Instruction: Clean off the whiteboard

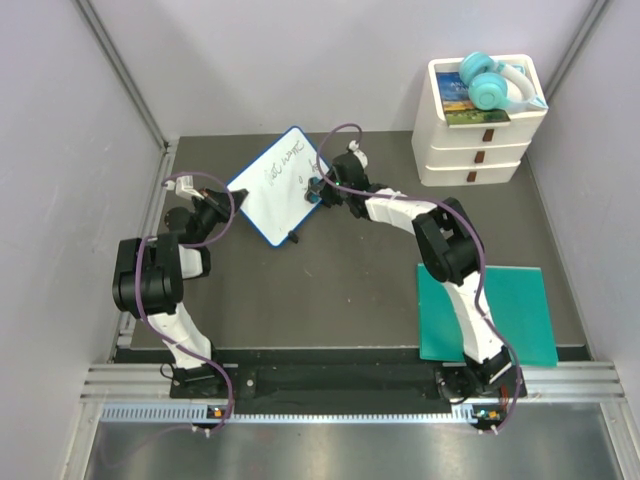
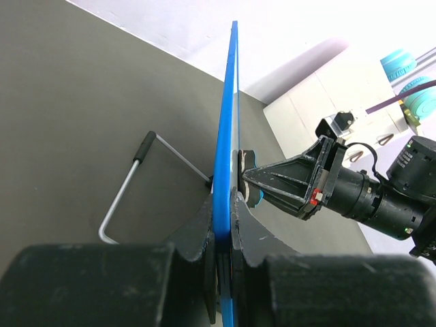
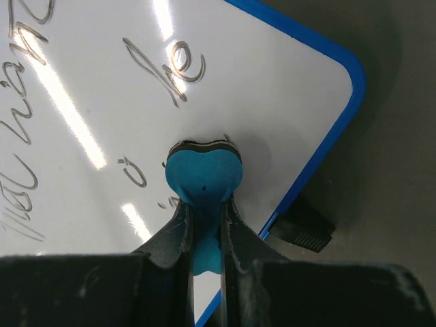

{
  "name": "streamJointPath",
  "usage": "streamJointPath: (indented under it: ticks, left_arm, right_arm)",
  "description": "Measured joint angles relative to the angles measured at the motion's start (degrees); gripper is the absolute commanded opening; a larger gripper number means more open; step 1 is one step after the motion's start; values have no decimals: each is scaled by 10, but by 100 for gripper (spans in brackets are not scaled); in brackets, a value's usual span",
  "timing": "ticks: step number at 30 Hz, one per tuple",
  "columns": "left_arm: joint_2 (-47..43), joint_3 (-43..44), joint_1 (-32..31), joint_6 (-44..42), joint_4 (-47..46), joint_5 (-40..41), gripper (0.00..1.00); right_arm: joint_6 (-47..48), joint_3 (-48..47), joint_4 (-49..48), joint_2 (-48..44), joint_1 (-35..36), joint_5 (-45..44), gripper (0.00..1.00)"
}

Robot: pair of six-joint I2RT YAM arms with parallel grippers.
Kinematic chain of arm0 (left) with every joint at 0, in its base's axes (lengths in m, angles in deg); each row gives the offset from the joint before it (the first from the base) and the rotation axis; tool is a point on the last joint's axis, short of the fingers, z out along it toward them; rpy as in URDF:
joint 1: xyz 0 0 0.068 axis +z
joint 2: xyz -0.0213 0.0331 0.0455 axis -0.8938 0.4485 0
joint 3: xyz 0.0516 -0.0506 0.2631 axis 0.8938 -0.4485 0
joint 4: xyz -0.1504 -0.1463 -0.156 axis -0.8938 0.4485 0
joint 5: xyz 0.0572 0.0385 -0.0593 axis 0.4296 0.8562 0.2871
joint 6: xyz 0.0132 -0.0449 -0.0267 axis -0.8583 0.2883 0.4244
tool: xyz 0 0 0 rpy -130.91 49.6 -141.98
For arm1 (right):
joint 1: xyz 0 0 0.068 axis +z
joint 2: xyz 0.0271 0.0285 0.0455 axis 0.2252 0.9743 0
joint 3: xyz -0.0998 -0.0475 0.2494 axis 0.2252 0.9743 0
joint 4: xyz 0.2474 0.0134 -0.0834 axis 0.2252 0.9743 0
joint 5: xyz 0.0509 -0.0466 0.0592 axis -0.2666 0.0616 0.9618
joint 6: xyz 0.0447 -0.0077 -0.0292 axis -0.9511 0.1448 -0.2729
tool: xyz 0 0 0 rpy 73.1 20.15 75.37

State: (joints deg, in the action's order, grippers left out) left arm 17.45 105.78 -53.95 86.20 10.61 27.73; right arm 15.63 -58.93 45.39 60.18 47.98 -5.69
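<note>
The whiteboard (image 1: 277, 183) is white with a blue rim and black handwriting. It stands tilted on the dark table. My left gripper (image 1: 222, 203) is shut on its left edge; in the left wrist view the blue rim (image 2: 225, 157) runs edge-on between the jaws. My right gripper (image 1: 318, 190) is shut on a small blue heart-shaped eraser (image 3: 203, 176) and presses its dark pad against the board face (image 3: 102, 102), near the right rim. Writing shows left of and above the eraser. A black foot (image 3: 303, 225) sits under the board's rim.
A teal mat (image 1: 487, 312) lies at the near right. White stacked drawers (image 1: 476, 130) with blue headphones (image 1: 490, 85) on top stand at the back right. The board's wire stand (image 2: 129, 187) rests behind it. Grey walls close both sides.
</note>
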Motion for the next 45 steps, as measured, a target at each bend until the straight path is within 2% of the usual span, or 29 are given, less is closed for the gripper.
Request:
streamJointPath:
  ticks: [11,25,28,37,41,45]
  left_arm:
    - [0,0,-1,-2,-3,-1,0]
    - [0,0,-4,-5,-4,2,0]
    - [0,0,-4,-5,-4,2,0]
    - [0,0,0,-7,-8,0,0]
    - [0,0,2,-8,-8,2,0]
    - [1,0,2,-8,-8,4,0]
  right_arm:
    - [-12,-22,66,1,-9,-26,0]
    - [2,-84,129,25,-24,7,0]
    - [15,-77,116,25,-16,0,0]
    - [57,12,-28,2,23,-88,0]
    - [71,14,-70,3,38,-79,0]
    - [79,-28,-76,14,51,-45,0]
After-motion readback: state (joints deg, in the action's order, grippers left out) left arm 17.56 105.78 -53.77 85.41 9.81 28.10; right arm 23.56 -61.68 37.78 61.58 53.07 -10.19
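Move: About 5 cm ahead, 6 cm to the left and 7 cm higher up the slanted whiteboard from the right hand, which already holds the eraser on its lower right part, is the writing still to be wiped. The board's middle is about 1 cm ahead, 6 cm left and 4 cm up; its near black foot sits roughly 10 cm back, 5 cm left and 6 cm down. From the left hand the writing lies some 7 cm ahead and 10 cm right, about level. Keeping the eraser pinched and against the whiteboard, the right hand first wipes about 3 cm to the right, slightly forward and down, towards the board's lower edge, then reverses, slowly at first, and sweeps quickly some 6 cm left and 3 cm up towards the remaining writing, its fingers tilting up about 20 degrees on this return. The left hand stays put, still clamping the board's left edge. ##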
